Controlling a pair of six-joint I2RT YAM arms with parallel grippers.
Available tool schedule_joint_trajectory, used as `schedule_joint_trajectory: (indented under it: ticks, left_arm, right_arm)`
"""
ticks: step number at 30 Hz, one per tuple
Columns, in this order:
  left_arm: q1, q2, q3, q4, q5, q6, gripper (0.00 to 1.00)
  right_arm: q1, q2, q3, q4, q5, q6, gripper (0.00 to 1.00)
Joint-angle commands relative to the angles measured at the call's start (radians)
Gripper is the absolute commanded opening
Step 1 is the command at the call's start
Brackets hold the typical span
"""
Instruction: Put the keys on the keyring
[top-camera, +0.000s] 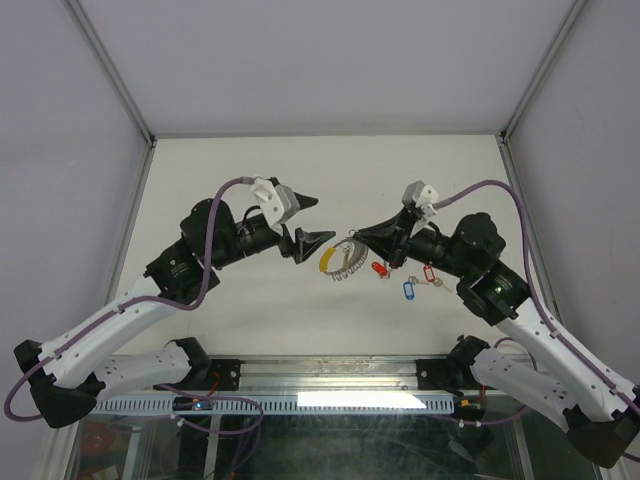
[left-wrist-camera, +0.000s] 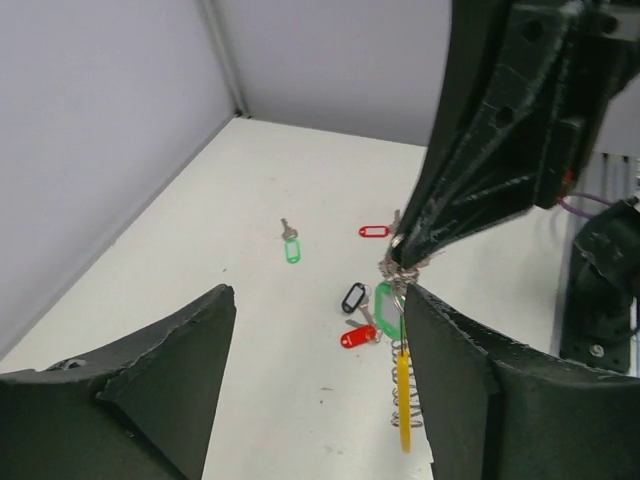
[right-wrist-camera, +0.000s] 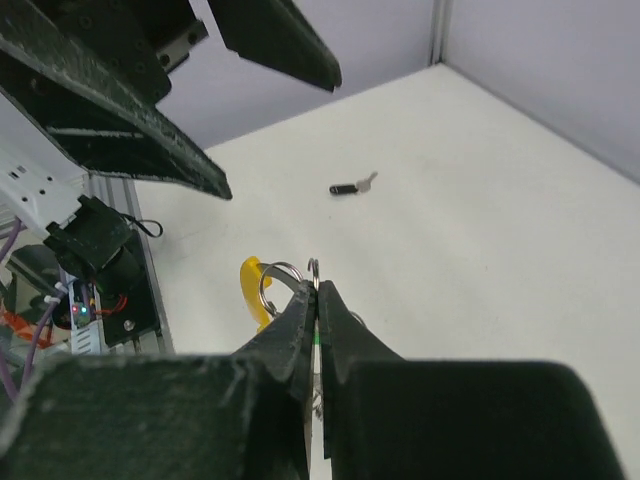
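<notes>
My right gripper (top-camera: 352, 237) (right-wrist-camera: 317, 285) is shut on the top of the keyring (left-wrist-camera: 405, 395) (top-camera: 340, 258), a silvery coil with a yellow segment that hangs down from its tip. A green-tagged key (left-wrist-camera: 388, 305) hangs on the ring just under that tip. My left gripper (top-camera: 322, 218) (left-wrist-camera: 318, 300) is open and holds nothing. Its right finger (left-wrist-camera: 480, 380) stands close beside the hanging ring. Loose keys lie on the table: green tag (left-wrist-camera: 291, 245), red tag (left-wrist-camera: 373, 231), black tag (left-wrist-camera: 353, 297) and another red tag (left-wrist-camera: 357, 337). A blue tag (top-camera: 408, 290) lies near the right arm.
White table (top-camera: 250, 170) with grey walls on three sides and metal corner posts. Most of the loose keys lie under and beside the right arm, and one lies under the left arm. The arm bases and a cable rail (top-camera: 300, 402) run along the near edge.
</notes>
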Motion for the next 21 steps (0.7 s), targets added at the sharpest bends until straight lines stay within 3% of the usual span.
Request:
schedule_joint_trajectory:
  ticks: [1,7,11,16,21]
  left_arm:
    - [0.053,0.034,-0.007,0.037,-0.168,-0.095,0.69]
    - [0.189,0.067,-0.040,0.048,-0.042,-0.182,0.76]
    - [0.191,0.064,-0.105,0.064,0.149,-0.148,0.89]
    - [0.192,0.037,-0.230,0.133,0.351,-0.109,0.89]
    - [0.190,0.008,-0.308,0.205,0.412,-0.081,0.86]
  right_arm:
    - [0.005,0.041,0.040,-0.052,0.069,0.029,0.00]
    - [0.030,0.119,0.071,-0.173,0.104,0.035,0.00]
    - [0.032,0.121,0.068,-0.143,0.131,0.068,0.00]
    - [0.032,0.119,0.102,-0.133,0.130,0.097,0.00]
    - [0.032,0.114,0.137,-0.131,0.102,0.126,0.00]
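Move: The keyring hangs from the closed right fingers, its middle some 6 cm below them and 2 cm to their left, 1 cm nearer the base. From the empty left hand, that middle is about 5 cm back, 4 cm right and 7 cm down; the green tag inside the loop is 4 cm back, 5 cm right and 5 cm down. On the table, the red tag lies roughly 4 cm ahead and 17 cm right, 30 cm below. Swinging forward and a little left about 7 cm, then back again while dropping some 13 cm, the left hand comes down beside the hanging keyring, opening its fingers wider and tilting their tips downward. The right hand keeps its pinch on the keyring, lowers it about 8 cm with its fingertips dipping, then lifts it back roughly 2 cm. ##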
